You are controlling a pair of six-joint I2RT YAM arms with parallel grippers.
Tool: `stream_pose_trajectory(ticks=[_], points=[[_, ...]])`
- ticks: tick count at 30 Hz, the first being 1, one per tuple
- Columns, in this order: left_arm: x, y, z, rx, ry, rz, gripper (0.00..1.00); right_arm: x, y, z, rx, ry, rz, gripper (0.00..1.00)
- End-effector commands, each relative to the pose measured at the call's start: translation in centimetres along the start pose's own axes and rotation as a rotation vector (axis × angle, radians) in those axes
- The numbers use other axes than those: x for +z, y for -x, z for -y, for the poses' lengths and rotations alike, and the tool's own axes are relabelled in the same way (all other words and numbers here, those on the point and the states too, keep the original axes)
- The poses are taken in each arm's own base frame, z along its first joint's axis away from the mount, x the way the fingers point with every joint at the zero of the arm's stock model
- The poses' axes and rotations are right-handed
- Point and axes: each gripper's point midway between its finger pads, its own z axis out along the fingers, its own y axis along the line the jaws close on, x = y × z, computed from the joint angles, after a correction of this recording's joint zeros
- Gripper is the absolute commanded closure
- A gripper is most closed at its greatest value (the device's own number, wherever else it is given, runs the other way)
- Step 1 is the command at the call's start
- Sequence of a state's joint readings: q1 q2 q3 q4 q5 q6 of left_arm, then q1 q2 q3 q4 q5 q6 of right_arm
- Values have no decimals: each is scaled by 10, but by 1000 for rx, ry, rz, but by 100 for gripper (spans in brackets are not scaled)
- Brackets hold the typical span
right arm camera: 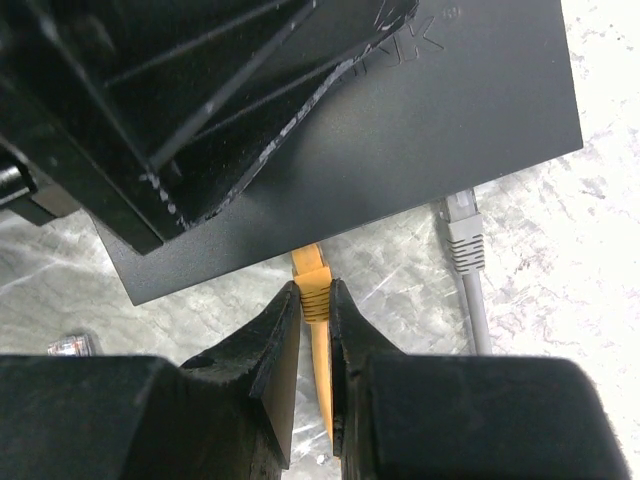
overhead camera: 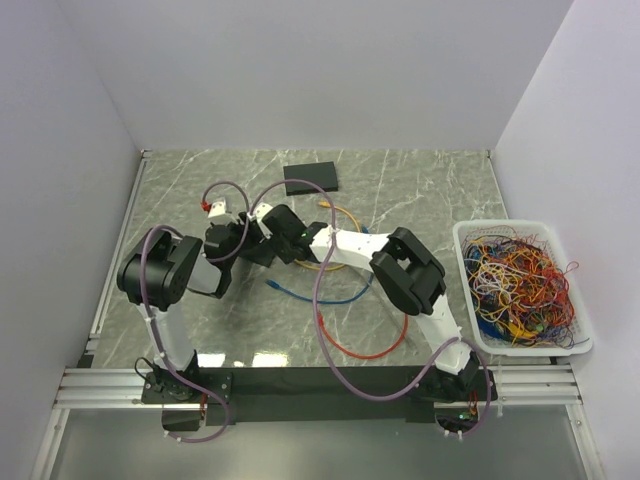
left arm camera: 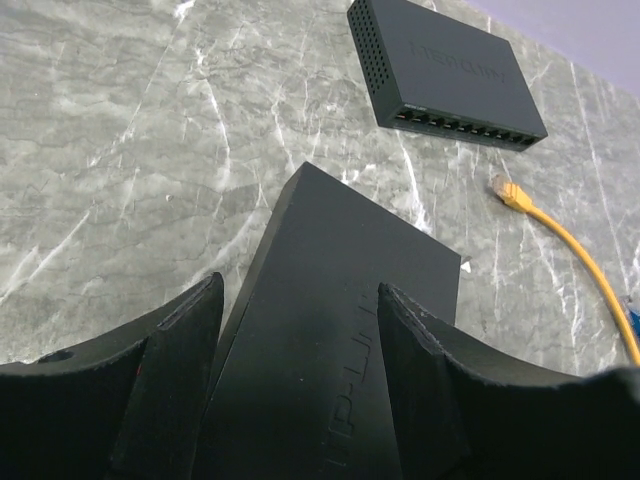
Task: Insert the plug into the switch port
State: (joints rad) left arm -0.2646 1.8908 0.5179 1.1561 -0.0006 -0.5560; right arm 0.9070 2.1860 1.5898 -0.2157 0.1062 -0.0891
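Note:
A black switch point(left arm camera: 330, 330) sits between the fingers of my left gripper point(left arm camera: 300, 290), which is shut on its two sides. My right gripper point(right arm camera: 315, 290) is shut on an orange plug point(right arm camera: 312, 268) just behind its tip. The tip reaches the port edge of the switch point(right arm camera: 430, 130); the port itself is hidden under that edge. A grey plug point(right arm camera: 463, 232) on its cable meets the same edge further right. In the top view the left gripper point(overhead camera: 243, 230) and the right gripper point(overhead camera: 266, 230) meet at the table's middle left.
A second black switch point(left arm camera: 450, 75) lies further back, its port row facing me, also seen in the top view point(overhead camera: 311, 178). A loose yellow plug point(left arm camera: 510, 193) lies near it. Blue point(overhead camera: 310, 295) and red point(overhead camera: 360, 350) cables cross the table. A white basket point(overhead camera: 460, 262) of cables stands right.

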Motion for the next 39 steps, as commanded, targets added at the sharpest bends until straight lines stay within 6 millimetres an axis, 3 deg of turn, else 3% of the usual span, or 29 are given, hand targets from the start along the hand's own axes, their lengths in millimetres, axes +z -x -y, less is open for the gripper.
stream_pose_trajectory(ticks=[1,6,8,9,10,13,16,23,24,27,30,35,37,39], points=[[-81,-137,107,-103,-397,-561,35,-91,241,-61,34,287,858,100],[-84,-121,108,-97,-374,-517,34,-93,228,-48,35,234,838,100],[-83,-117,102,-90,-324,-506,34,-106,229,-40,40,207,856,100],[-81,-114,100,-86,-306,-498,34,-109,227,-35,45,197,858,94],[-82,-117,93,-84,-263,-516,34,-116,224,-32,46,190,859,74],[-72,-100,84,-64,-182,-460,33,-127,216,-26,42,170,853,48],[-62,-81,76,-50,-117,-423,32,-137,208,-22,47,156,842,42],[-39,-26,55,-38,-34,-325,31,-161,176,-12,86,120,807,35],[-37,-19,53,-36,-24,-314,31,-157,163,-12,86,115,782,34],[-35,8,48,-31,-3,-263,30,-174,151,1,122,64,773,34],[-37,36,50,-7,22,-203,30,-170,132,25,191,-55,709,34],[-60,63,57,-10,34,-149,30,-167,98,56,354,-98,633,36],[-69,63,55,-23,51,-155,30,-163,84,74,400,-102,603,36],[-84,60,53,-37,58,-164,30,-161,86,83,455,-64,593,36]])
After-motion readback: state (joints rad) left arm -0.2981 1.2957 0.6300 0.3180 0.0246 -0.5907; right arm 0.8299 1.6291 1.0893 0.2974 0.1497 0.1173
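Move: The right hand holds the yellow plug at the port, whose mouth is barely 1 cm ahead and to its left; the switch's middle is about 4 cm ahead and 6 cm to the left. The grey plug sits in the same edge, some 4 cm ahead and 2 cm to the right, and the blue plug lies about 6 cm back and 4 cm to the left. From the left hand, bracing the switch, the port is roughly 5 cm back and 8 cm to the right, slightly lower; the switch's middle is about 2 cm back and 2 cm to the right. The right hand first stays at the port, then opens its fingers and lets go of the yellow plug, climbing quickly about 18 cm clear of the switch while its wrist rolls some 30 degrees, left side up, and finally swinging to the right. The left hand, its fingers staying open, eases back about 4 cm along the switch and a little to the right, tipping slightly down, then lifts off and rises to about 10 cm above its starting height. ##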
